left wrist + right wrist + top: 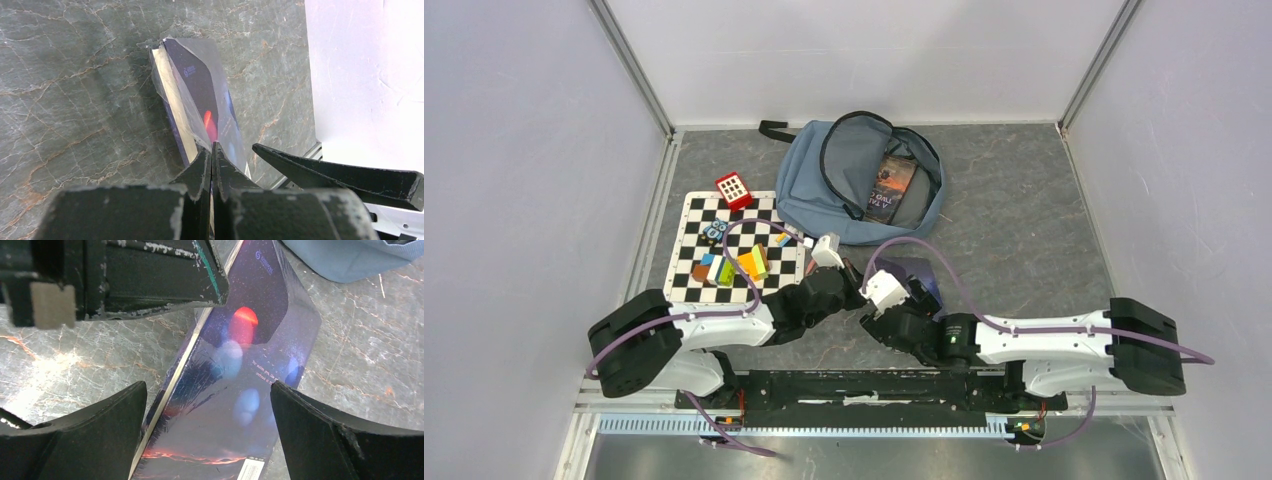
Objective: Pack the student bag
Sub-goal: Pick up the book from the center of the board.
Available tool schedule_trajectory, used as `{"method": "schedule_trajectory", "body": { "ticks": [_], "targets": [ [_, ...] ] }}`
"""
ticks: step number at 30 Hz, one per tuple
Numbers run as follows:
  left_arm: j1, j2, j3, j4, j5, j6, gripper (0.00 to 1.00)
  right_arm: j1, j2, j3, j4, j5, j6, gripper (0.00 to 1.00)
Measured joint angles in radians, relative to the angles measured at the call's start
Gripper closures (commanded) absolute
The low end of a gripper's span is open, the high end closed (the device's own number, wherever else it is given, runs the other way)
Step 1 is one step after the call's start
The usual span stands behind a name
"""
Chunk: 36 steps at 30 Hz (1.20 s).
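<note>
The student bag (816, 185) lies at the back of the table with its main compartment unzipped and one book (891, 190) inside. A second dark purple book (250, 365) lies tilted on the table in front of the bag, its cover under a glossy film. My left gripper (212, 148) is shut on this book's near edge, pinching the cover. My right gripper (207, 387) is open and straddles the book (922, 274) from the other side, its fingers (107, 425) apart from it. A corner of the bag (350, 257) shows beyond the book.
A checkered board (694, 215) with several coloured blocks (752, 262) lies left of the bag. A red keypad toy (733, 188) sits at the board's far edge. White walls enclose the table on three sides. The two wrists are close together at the table's near middle.
</note>
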Motion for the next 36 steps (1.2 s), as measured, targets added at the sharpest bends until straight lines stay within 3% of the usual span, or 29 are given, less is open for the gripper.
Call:
{"method": "schedule_trajectory", "body": {
  "ticks": [6, 10, 16, 24, 26, 27, 29, 32, 34, 36],
  "targets": [
    [0.000, -0.007, 0.010, 0.000, 0.000, 0.000, 0.98, 0.037, 0.065, 0.038, -0.066, 0.071, 0.052, 0.02],
    [0.000, -0.013, 0.015, -0.001, 0.000, 0.000, 0.98, 0.055, 0.093, 0.045, -0.082, 0.075, 0.085, 0.09],
    [0.000, -0.020, 0.019, -0.008, 0.002, 0.000, 0.98, 0.068, 0.138, 0.055, -0.126, 0.105, 0.145, 0.42],
    [0.000, -0.039, 0.033, -0.017, 0.006, 0.001, 0.98, 0.072, 0.146, 0.091, -0.250, 0.278, 0.159, 0.86],
    [0.000, -0.045, 0.039, -0.014, 0.007, 0.001, 0.82, 0.074, 0.130, 0.099, -0.289, 0.332, 0.143, 0.96],
    [0.000, -0.047, 0.043, -0.015, 0.007, 0.003, 0.66, 0.074, 0.120, 0.099, -0.294, 0.335, 0.144, 1.00],
    [0.000, -0.059, 0.050, -0.024, 0.006, 0.011, 0.41, 0.073, 0.106, 0.099, -0.306, 0.341, 0.147, 1.00],
    [0.003, -0.097, 0.058, -0.057, 0.002, 0.045, 0.13, 0.072, 0.088, 0.099, -0.324, 0.343, 0.154, 1.00],
    [0.006, -0.134, 0.069, -0.112, -0.025, 0.071, 0.01, 0.063, 0.065, 0.099, -0.328, 0.340, 0.159, 1.00],
    [0.015, -0.177, 0.076, -0.178, -0.058, 0.085, 0.00, 0.048, 0.035, 0.100, -0.321, 0.316, 0.148, 1.00]
  ]
}}
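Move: The book lies tilted with its left long edge raised: its middle is about 8 cm to the right of the left hand, 2 cm back and 5 cm below, and its clear wrapper is caught in that hand's shut fingers. From the open right hand, the book's middle is some 3 cm ahead, 1 cm to the right and 3 cm below. The backpack's middle is about 25 cm ahead of the left hand; the red pencils are 6 cm ahead of the left hand and 12 cm to its left. The right hand sinks about 2 cm around the book's raised page edge, then swings some 4 cm to the right and nearly 5 cm up, easing forward as its fingers close on the book's two covers and its wrist turns some 20 degrees, partly clockwise. The left hand keeps its pinch on the wrapper while creeping up, and once the right fingers have closed it opens wide and lets go, rising to about 6 cm above its start and edging left at the end. ##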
